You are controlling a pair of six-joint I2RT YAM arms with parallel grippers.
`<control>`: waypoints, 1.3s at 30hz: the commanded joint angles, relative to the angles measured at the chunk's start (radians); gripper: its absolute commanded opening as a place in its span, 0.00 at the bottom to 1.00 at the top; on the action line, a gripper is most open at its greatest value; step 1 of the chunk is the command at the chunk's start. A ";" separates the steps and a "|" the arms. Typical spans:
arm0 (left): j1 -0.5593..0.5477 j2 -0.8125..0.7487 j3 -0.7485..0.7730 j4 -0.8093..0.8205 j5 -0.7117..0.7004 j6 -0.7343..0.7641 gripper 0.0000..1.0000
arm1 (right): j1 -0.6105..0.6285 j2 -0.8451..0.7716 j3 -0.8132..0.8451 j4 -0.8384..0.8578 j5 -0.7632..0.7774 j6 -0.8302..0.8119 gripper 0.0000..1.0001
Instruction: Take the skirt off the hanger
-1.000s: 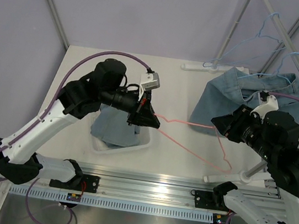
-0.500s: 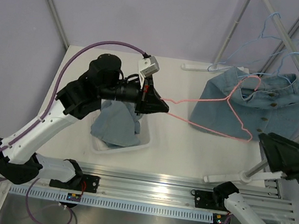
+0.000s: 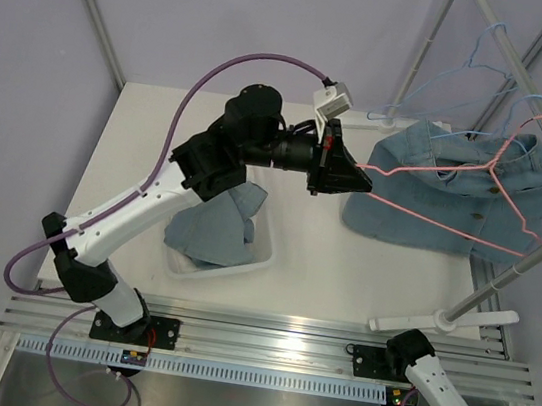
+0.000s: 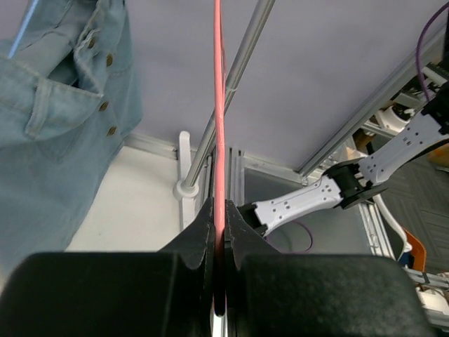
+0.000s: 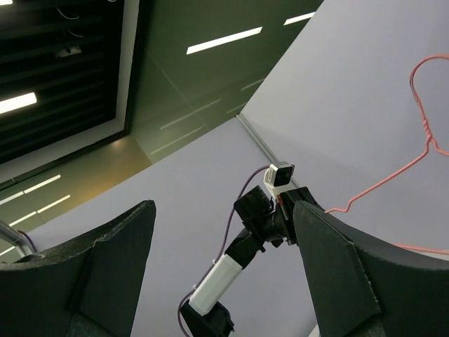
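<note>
A bare pink wire hanger (image 3: 450,225) hangs in the air over the back right of the table, its hook up by the rack rail (image 3: 530,83). My left gripper (image 3: 363,179) is shut on the hanger's left end. In the left wrist view the pink wire (image 4: 218,105) runs straight up out of my pinched left gripper (image 4: 219,203). One denim skirt (image 3: 212,230) lies crumpled in the white bin (image 3: 261,257). My right gripper (image 5: 224,207) is open and empty, pointing upward, with the pink hanger (image 5: 386,181) far off. It is outside the top view.
Another denim skirt (image 3: 400,221) hangs from the rail on a blue hanger (image 3: 471,70), just behind the pink one; it fills the left of the left wrist view (image 4: 49,140). The rack's pole and foot (image 3: 446,321) stand at the right.
My right gripper opened, let go of the pink hanger and left the top view. My left arm swung right and up, carrying the hanger toward the rail.
</note>
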 commanded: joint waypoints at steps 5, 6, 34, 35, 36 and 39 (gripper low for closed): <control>-0.063 0.153 0.193 0.142 -0.015 -0.060 0.00 | 0.004 0.003 0.019 -0.028 0.025 0.028 0.87; -0.068 0.168 0.205 0.143 -0.016 -0.063 0.00 | 0.004 0.003 0.022 -0.036 0.027 0.029 0.87; -0.016 0.133 0.101 -0.056 -0.142 0.212 0.85 | 0.004 -0.046 -0.013 -0.112 0.083 0.022 0.88; 0.008 0.124 0.095 -0.052 -0.133 0.215 0.85 | 0.004 -0.046 -0.015 -0.114 0.088 0.020 0.89; 0.063 0.110 0.090 -0.030 -0.080 0.213 0.84 | 0.004 -0.047 -0.013 -0.117 0.089 0.020 0.89; 0.151 0.136 0.108 0.020 0.102 0.200 0.78 | 0.004 -0.046 -0.024 -0.117 0.088 0.023 0.89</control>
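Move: The left gripper still holds the pink hanger by its near end. The spot on the rail where its hook is to hang lies about 22 cm to the right, some 6 cm ahead and 10 cm above. The denim skirt hangs roughly 18 cm right, 10 cm ahead and 10 cm lower; an empty blue hanger is some 24 cm ahead and 16 cm right. From the idle right hand, that rail spot is about 28 cm ahead, level sideways and 3 cm lower. Carry the pink hanger about 8 cm right with the left gripper, hook towards the rail, rising slightly and then sinking to set the hook over the bar. Pause, open the fingers wide to let the hanger go, drop clear by some 5 cm, then swing forward and back to the left, rising a little. Let the right hand sink about 3 cm, still open. ##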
